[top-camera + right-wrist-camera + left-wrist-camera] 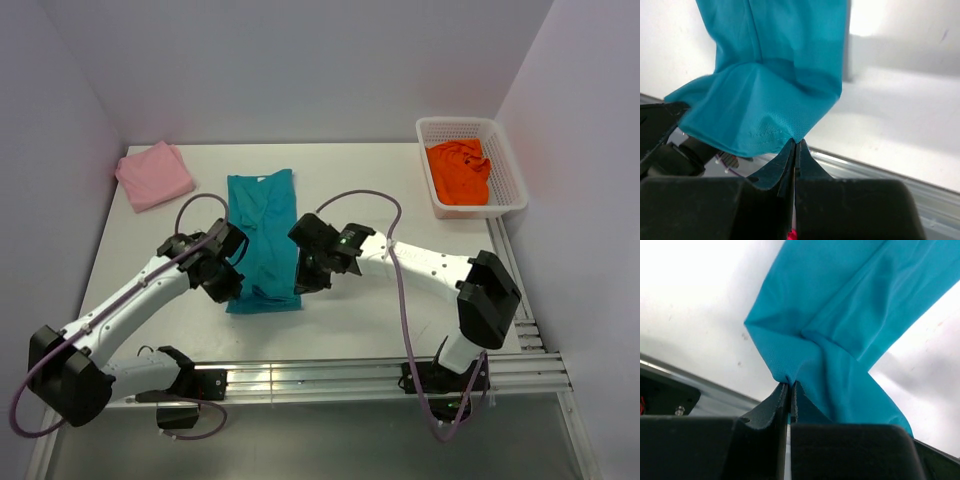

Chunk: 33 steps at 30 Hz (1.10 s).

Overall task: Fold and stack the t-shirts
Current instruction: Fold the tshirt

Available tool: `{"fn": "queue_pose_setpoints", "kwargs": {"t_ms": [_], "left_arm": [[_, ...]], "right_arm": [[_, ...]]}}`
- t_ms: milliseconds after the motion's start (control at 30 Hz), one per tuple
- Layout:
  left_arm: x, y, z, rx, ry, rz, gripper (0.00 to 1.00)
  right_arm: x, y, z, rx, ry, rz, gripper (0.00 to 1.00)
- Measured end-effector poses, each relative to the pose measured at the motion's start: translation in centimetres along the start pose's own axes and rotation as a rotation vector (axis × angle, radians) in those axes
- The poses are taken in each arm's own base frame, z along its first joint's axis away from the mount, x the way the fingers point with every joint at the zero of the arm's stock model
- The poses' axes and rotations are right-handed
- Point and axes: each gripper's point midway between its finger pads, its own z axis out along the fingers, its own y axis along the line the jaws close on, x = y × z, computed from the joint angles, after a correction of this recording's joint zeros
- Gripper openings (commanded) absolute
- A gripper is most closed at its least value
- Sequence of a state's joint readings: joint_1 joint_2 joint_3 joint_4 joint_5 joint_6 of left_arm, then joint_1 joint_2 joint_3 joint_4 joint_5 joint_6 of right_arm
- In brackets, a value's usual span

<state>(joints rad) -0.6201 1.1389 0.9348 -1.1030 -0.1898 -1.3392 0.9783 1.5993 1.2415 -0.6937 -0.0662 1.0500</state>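
Note:
The teal t-shirt (262, 235) lies as a long narrow strip in the middle of the table. My left gripper (232, 285) is shut on its near left corner (785, 372), and my right gripper (303, 283) is shut on its near right corner (790, 131). Both corners are pinched and lifted off the table, so the near end of the shirt hangs between the two grippers. A folded pale pink t-shirt (153, 174) lies at the back left. The orange t-shirt (459, 171) sits crumpled in the white basket (510, 160).
The white mesh basket stands at the back right corner, close to the right wall. White walls enclose the table on the left, back and right. A metal rail (330, 376) runs along the near edge, between the arm bases.

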Motion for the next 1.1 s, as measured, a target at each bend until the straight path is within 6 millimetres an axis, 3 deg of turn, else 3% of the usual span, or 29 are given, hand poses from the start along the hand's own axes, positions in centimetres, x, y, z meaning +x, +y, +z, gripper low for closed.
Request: {"fn": "queue_pose_setpoints", "kwargs": {"t_ms": [200,400,567,667,700,733,767,800,900,967,1033,1100], "left_arm": [[-2.9,-2.1,1.0,-0.022,-0.018,0.013,0.0],[-6.3,-4.5,2.3,-0.035,-0.034,0.014,0.0],[-8.9,-6.0,4.0,-0.053,-0.039,0.008,0.0],[-10.7,-6.8,5.4,-0.069,-0.04,0.009,0.04],[-11.3,-7.2,5.9,-0.073,-0.038,0.009,0.26],[-12.0,-7.5,6.7,-0.083,-0.035,0.013,0.44],[-12.7,-7.7,7.6,-0.098,-0.026,0.019,0.74],[-13.6,-8.1,8.5,-0.11,-0.02,0.024,0.99],[-16.2,-9.2,11.6,-0.137,-0.007,0.017,0.99],[-17.9,-9.6,12.7,-0.144,-0.011,0.019,0.99],[-19.4,-9.5,12.3,-0.146,-0.031,0.014,0.99],[-20.9,-9.8,10.6,-0.129,-0.067,0.004,1.0]], "right_arm": [[-3.0,-0.4,1.3,0.041,0.009,-0.008,0.0],[-6.6,1.0,2.6,0.049,0.015,-0.028,0.0],[-10.8,2.8,3.5,0.034,-0.005,-0.038,0.0],[-14.6,4.0,4.5,0.017,-0.025,-0.034,0.0],[-15.4,4.2,4.7,0.017,-0.028,-0.029,0.11],[-16.4,4.3,5.2,0.012,-0.033,-0.021,0.32],[-17.2,4.2,5.7,0.014,-0.035,-0.01,0.76],[-18.1,4.0,6.0,0.022,-0.034,0.003,0.98],[-20.6,2.6,7.3,0.047,-0.041,0.031,1.0],[-21.1,1.3,7.4,0.075,-0.033,0.058,1.0],[-21.5,-0.2,7.3,0.102,-0.037,0.08,1.0],[-21.0,-1.8,6.9,0.136,-0.031,0.096,1.0]]}}
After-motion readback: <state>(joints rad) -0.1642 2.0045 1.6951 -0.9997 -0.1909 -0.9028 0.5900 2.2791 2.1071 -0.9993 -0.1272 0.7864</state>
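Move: The turquoise t-shirt's near hem already hangs from both shut hands. The upper half of the shirt, where the hem is to land, has its middle about 24 cm ahead of the left hand, 8 cm to its right and 11 cm below; from the right hand it is 24 cm ahead, 9 cm left and equally far below. The pink t-shirt lies some 40 cm ahead of the left hand and 27 cm left; the basket is about 40 cm ahead of the right hand and 47 cm right. The turquoise shirt's near hem, still pinched at its two corners, is carried quickly forward over the rest of the shirt, nearly level, by both arms side by side, over 20 cm in all. Late in the swing both grippers open wide and let go above the cloth, the left hand dipping about 5 cm, then rising slightly; the hands part sideways some 5 cm, left to the left and right to the right, the right sinking slightly. ##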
